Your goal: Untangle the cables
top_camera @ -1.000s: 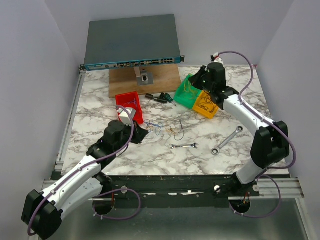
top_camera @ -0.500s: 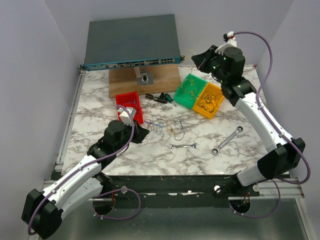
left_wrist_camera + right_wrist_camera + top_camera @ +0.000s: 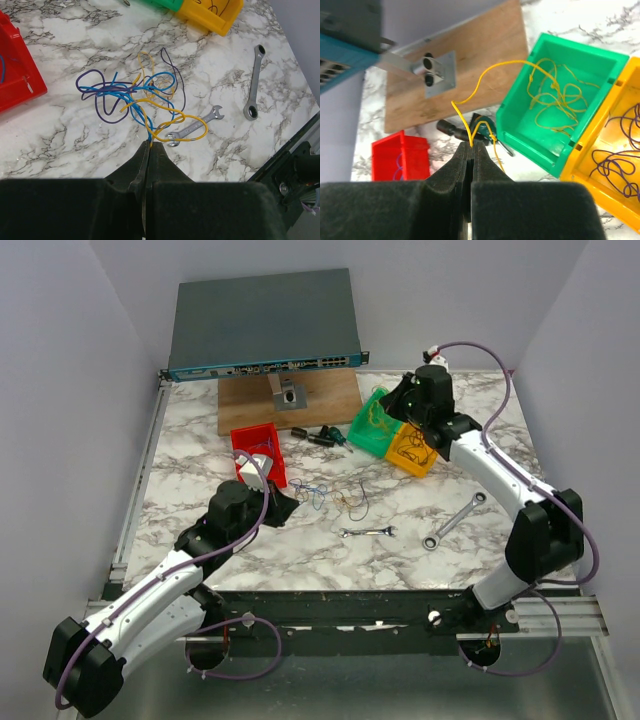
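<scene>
A loose tangle of thin blue, yellow and purple cables (image 3: pixel 135 97) lies on the marble table; it also shows in the top view (image 3: pixel 335 495). My left gripper (image 3: pixel 150 145) is shut on the near ends of a yellow and a blue cable. My right gripper (image 3: pixel 471 146) is shut on a yellow cable (image 3: pixel 490 75) that loops up and into the green bin (image 3: pixel 560 107), which holds more yellow wire. In the top view the right gripper (image 3: pixel 392 405) hangs over the green bin (image 3: pixel 372 425).
A yellow bin (image 3: pixel 415 448) with purple wires sits beside the green one. A red bin (image 3: pixel 258 452), two wrenches (image 3: pixel 368 532) (image 3: pixel 452 520), dark tools (image 3: pixel 322 436), a wooden board (image 3: pixel 290 400) and a network switch (image 3: pixel 265 325) lie around.
My right arm rose high and back half a second ago, then came down again over the green bin with the yellow cable. The left arm has not moved.
</scene>
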Robot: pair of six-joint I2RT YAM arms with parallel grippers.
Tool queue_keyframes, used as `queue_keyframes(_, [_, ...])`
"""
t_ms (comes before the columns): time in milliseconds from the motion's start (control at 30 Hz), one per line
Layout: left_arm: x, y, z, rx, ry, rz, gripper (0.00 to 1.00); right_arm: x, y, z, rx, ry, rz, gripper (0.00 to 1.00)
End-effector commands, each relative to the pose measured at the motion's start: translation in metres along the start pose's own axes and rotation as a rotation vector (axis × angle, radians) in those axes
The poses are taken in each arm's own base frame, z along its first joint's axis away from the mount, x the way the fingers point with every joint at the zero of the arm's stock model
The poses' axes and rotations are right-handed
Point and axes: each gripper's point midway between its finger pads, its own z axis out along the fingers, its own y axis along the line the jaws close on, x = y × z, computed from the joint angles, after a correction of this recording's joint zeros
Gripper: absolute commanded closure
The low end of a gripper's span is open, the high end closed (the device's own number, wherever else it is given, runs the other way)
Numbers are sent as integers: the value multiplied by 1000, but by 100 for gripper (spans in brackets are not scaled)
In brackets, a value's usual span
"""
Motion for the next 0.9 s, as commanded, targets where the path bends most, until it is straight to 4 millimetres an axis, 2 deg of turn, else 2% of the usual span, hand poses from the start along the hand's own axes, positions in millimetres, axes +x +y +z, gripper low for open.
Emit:
queue_keyframes(0, [-4, -6, 0, 21, -10, 9, 100, 12, -28, 24, 110, -3, 12, 99])
queue_keyframes(100, [-3, -6, 0, 20, -7, 10, 100, 17, -50, 45, 198, 0, -2, 99])
queue_keyframes(333, [-3, -4, 2, 13, -3, 18, 100, 46, -89, 105, 362, 73, -77, 99])
queue_keyframes(367, [-4, -4, 2, 11, -5, 20, 100, 55, -96, 112, 385, 99, -89, 99])
queue_keyframes(533, [-4, -3, 2, 3, -3, 29, 100, 89, -125, 134, 489, 187, -126, 99])
queue_keyframes(633, [-4, -3, 3, 3, -1, 32, 100, 93, -126, 135, 497, 205, -134, 99])
queue_keyframes(667, [-5, -3, 3, 3, -2, 33, 100, 88, -122, 131, 486, 200, -135, 97])
queue_keyframes(700, [-5, -3, 3, 4, -1, 34, 100, 84, -117, 128, 469, 192, -142, 90])
queue_keyframes(767, [-6, -4, 4, 5, 0, 32, 100, 64, -101, 116, 424, 150, -140, 66])
queue_keyframes(867, [-8, -6, 5, 8, 0, 29, 100, 37, -85, 97, 390, 101, -140, 48])
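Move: Pinched in the right gripper is the yellow cable, whose other loops already lie in the green box. The middle of that box is about 9 cm ahead of the hand, 3 cm to its right and some 22 cm below. The yellow box is roughly 4 cm ahead and 14 cm right, the screwdriver about 5 cm ahead and 11 cm left, both similarly low. From the left hand the green box lies some 32 cm ahead, 23 cm right and 13 cm lower. Down, and less far forward, the right hand carries the held end of the yellow cable into the green box, sinking about 19 cm while its fingers tip some 20 degrees further down, its left side dips and it turns a little clockwise. At the bottom the fingers open to nearly half, letting go of the cable, as the hand starts to rise a centimetre or so. ##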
